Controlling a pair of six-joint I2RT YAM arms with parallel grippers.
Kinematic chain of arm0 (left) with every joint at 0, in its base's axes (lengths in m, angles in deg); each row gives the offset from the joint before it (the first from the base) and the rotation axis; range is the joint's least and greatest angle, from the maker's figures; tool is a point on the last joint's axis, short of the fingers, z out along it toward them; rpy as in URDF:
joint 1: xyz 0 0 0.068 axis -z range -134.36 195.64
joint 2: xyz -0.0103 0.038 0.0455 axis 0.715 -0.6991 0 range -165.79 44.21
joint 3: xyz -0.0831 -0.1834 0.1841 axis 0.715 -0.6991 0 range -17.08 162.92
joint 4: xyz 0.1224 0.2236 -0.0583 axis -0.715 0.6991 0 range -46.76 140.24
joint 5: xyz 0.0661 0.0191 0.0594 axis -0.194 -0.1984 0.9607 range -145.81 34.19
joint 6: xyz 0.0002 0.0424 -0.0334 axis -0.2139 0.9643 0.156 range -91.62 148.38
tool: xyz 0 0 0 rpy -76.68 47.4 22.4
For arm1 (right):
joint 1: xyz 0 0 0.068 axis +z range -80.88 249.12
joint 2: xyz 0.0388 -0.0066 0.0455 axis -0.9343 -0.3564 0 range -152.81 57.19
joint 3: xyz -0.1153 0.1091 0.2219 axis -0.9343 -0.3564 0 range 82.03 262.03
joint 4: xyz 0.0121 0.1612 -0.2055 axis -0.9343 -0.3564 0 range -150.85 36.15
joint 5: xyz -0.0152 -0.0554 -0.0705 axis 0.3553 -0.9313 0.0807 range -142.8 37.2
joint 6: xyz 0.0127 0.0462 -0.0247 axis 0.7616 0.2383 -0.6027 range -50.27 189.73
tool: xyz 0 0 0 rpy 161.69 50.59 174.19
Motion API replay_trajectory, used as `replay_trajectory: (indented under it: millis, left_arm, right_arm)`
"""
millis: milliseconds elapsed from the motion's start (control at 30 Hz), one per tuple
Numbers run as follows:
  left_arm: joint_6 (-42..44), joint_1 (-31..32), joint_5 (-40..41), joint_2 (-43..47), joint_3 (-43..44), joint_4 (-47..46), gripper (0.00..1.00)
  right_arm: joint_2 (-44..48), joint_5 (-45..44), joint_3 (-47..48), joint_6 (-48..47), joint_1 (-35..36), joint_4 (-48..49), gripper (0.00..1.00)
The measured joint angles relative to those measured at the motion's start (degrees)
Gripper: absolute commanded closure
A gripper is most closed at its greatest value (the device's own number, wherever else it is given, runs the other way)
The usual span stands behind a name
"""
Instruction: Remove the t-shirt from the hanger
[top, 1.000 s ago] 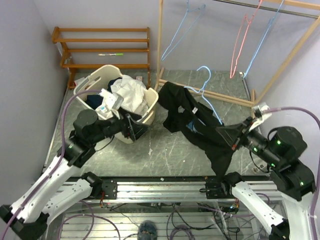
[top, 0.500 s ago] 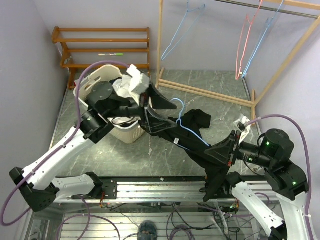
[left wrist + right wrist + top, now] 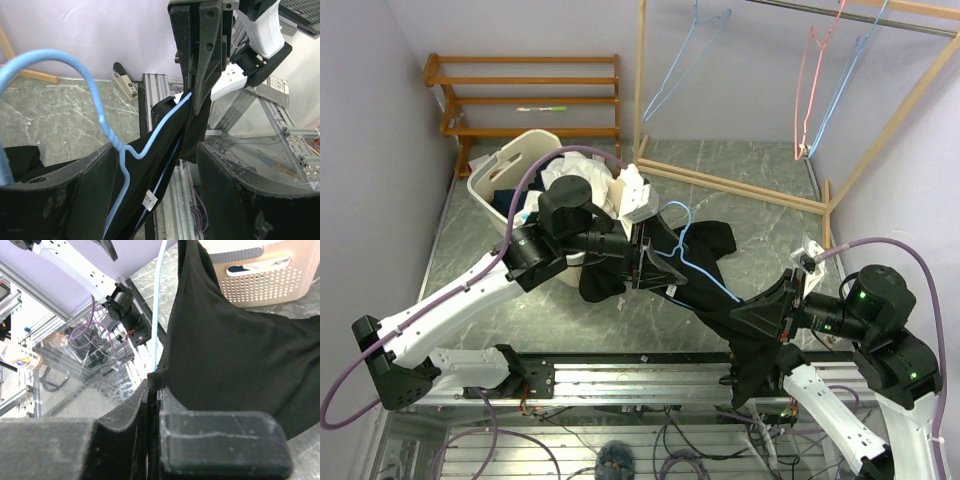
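The black t-shirt (image 3: pixel 718 240) hangs on a light-blue wire hanger (image 3: pixel 672 250), stretched in the air between my two grippers. My left gripper (image 3: pixel 645 265) is open; in the left wrist view its jaws (image 3: pixel 155 200) stand wide apart, with the shirt (image 3: pixel 165 150) and the hanger's neck (image 3: pixel 107 127) between them. My right gripper (image 3: pixel 760 312) is shut on the shirt's shoulder, and the hanger's arm runs into the closed jaws (image 3: pixel 155 385). The shirt (image 3: pixel 235 350) fills the right wrist view, with the hanger wire (image 3: pixel 159 315) beside it.
A cream laundry basket (image 3: pixel 505 180) full of clothes stands behind the left arm and shows in the right wrist view (image 3: pixel 255 275). A wooden shelf (image 3: pixel 520 95) is at the back left. A wooden clothes rack (image 3: pixel 740 185) with hanging hangers (image 3: pixel 810 80) is at the back right.
My left arm has swung up from beside the basket and to the right, its open jaws now around the hanger's neck. The shirt and hanger have been lifted off the floor.
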Motion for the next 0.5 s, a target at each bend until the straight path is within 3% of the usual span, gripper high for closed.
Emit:
replay_trajectory:
  millis: [167,333,500]
  left_arm:
    - [1.05,1.49,0.83,-0.15,-0.57,0.44,0.53]
    - [1.79,1.68,1.68,-0.13,-1.16,0.50,0.90]
    - [1.84,1.99,0.90,1.46,-1.25,1.31,0.93]
  right_arm:
    - [0.26,1.31,0.04,0.63,-0.02,0.48,1.00]
    - [0.42,2.10,0.26,0.70,-0.04,0.17,1.00]
    - [0.90,1.05,0.26,0.20,-0.20,-0.33,1.00]
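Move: The neck of the blue hanger, just below the hook, is already between the left hand's open fingers, some 3 cm ahead of the hand point and level with it. The t-shirt's white collar tag lies about 2 cm back and 5 cm below the hand. The basket is some 30 cm to its left, 15 cm ahead and 25 cm below. From the right hand, already pinching the hanger's end and black cloth, the neck lies about 10 cm ahead and 13 cm left, nearly level. Almost in place, the left hand shuts its fingers from about three-quarters open to nearly closed, pinching the blue hanger at its neck with some black cloth, while it drifts only some 1 cm back towards its base with the wrist barely turning. The right hand stays put, keeping its pinch on the hanger's end and the t-shirt. ##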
